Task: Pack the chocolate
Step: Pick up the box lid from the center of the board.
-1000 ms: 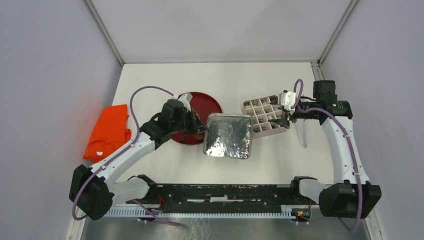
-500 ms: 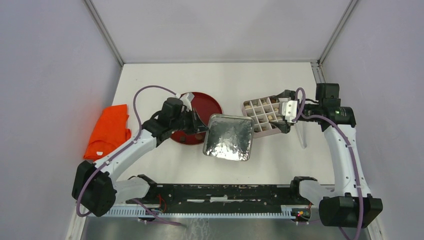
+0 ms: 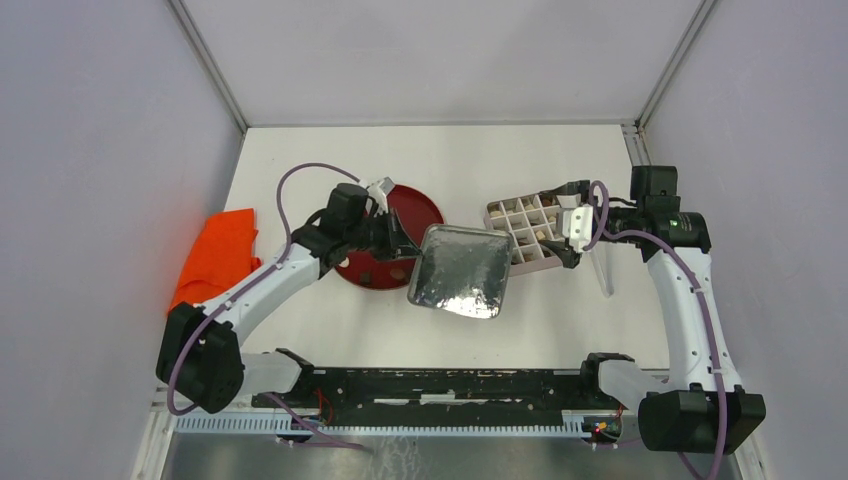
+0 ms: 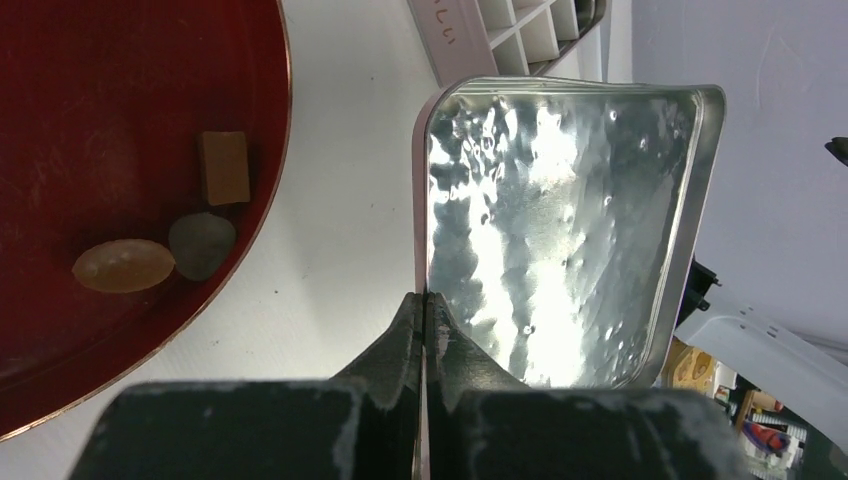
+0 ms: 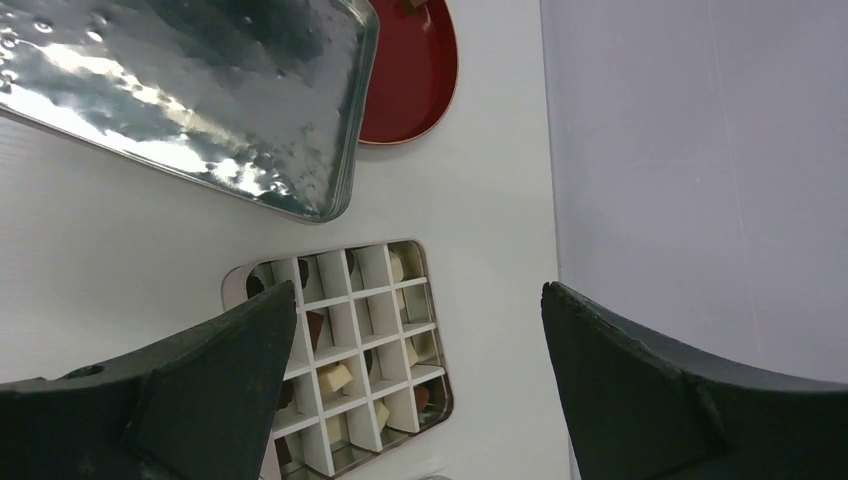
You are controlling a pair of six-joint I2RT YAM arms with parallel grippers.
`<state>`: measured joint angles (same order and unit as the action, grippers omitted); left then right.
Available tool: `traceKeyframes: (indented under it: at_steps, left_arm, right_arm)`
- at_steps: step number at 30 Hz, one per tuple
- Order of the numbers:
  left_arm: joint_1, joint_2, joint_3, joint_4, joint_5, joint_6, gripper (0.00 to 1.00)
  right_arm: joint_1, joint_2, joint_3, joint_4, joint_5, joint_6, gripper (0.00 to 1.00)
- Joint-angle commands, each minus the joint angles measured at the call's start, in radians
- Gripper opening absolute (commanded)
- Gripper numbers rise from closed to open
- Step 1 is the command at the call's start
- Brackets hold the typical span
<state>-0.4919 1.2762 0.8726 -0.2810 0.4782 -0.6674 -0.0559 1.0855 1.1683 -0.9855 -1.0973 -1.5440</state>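
Note:
At least four chocolate pieces lie on the red plate (image 4: 100, 100): a brown square (image 4: 224, 166), a dark round one (image 4: 202, 244), a caramel oval (image 4: 123, 265) and a cream one. My left gripper (image 4: 423, 296) is shut on the left rim of the silver tin lid (image 4: 560, 230), which is tilted up off the table. From above, the lid (image 3: 460, 270) hangs between the plate (image 3: 415, 208) and the pinkish grid box (image 3: 522, 232). Several cells of the box (image 5: 340, 360) hold chocolate, one a cream piece (image 5: 335, 378). My right gripper (image 5: 419, 290) is wide open above the box's right side, holding nothing.
An orange cloth (image 3: 215, 255) lies at the table's left edge. A clear plastic strip (image 3: 601, 270) rests right of the box, under the right arm. Grey walls close in the table on three sides.
The left arm has swung right, turning the lid slightly. The right gripper has opened wider and drawn back a little over the box's right edge.

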Motion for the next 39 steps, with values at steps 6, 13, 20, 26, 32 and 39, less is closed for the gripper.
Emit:
traceKeyframes:
  at_steps: [6, 13, 20, 26, 32, 39]
  left_arm:
    - [0.008, 0.040, 0.086, 0.042, 0.112, 0.029, 0.02]
    - [0.009, 0.071, 0.112, 0.015, 0.146, 0.050, 0.02]
    - [0.013, 0.117, 0.164, -0.022, 0.186, 0.076, 0.02]
    - [0.016, 0.187, 0.212, -0.039, 0.238, 0.081, 0.02]
    - [0.023, 0.268, 0.295, -0.097, 0.269, 0.115, 0.02]
    - [0.029, 0.355, 0.378, -0.124, 0.324, 0.114, 0.02]
  right_arm:
    - [0.004, -0.005, 0.047, -0.050, -0.034, -0.128, 0.98]
    - [0.006, 0.006, 0.061, -0.127, -0.093, -0.310, 0.98]
    - [0.037, 0.016, 0.057, -0.114, -0.061, -0.377, 0.98]
    - [0.082, 0.007, 0.061, -0.098, -0.004, -0.408, 0.98]
    - [0.140, 0.012, 0.043, -0.242, 0.106, -0.630, 0.98]
    - [0.182, -0.054, -0.071, -0.243, 0.218, -0.676, 0.98]
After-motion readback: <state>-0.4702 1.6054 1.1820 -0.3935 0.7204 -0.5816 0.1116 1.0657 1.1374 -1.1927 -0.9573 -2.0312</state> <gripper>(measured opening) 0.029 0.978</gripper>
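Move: My left hand holds the lid by its left rim, the lid's middle some 9 cm to its right and 4 cm back, slightly lower. From that hand the compartment box lies about 24 cm right, 4 cm ahead and 13 cm below; the red plate is about 7 cm left, 3 cm ahead and 15 cm below. For my open right hand the lid's middle is roughly 14 cm left, 10 cm back and 11 cm lower, the box almost beneath it, 2 cm back, 1 cm right and 23 cm down. I keep the lid pinched in my shut left fingers and carry it about 5 cm right and then forward too, towards the box and my other hand, turning it some 10 degrees clockwise. Meanwhile my right hand, wide open, first swings counter-clockwise by nearly 20 degrees while edging left, then drops back and down about 5 cm towards the lid's near right corner, its fingers tipping lower; I don't close them. ##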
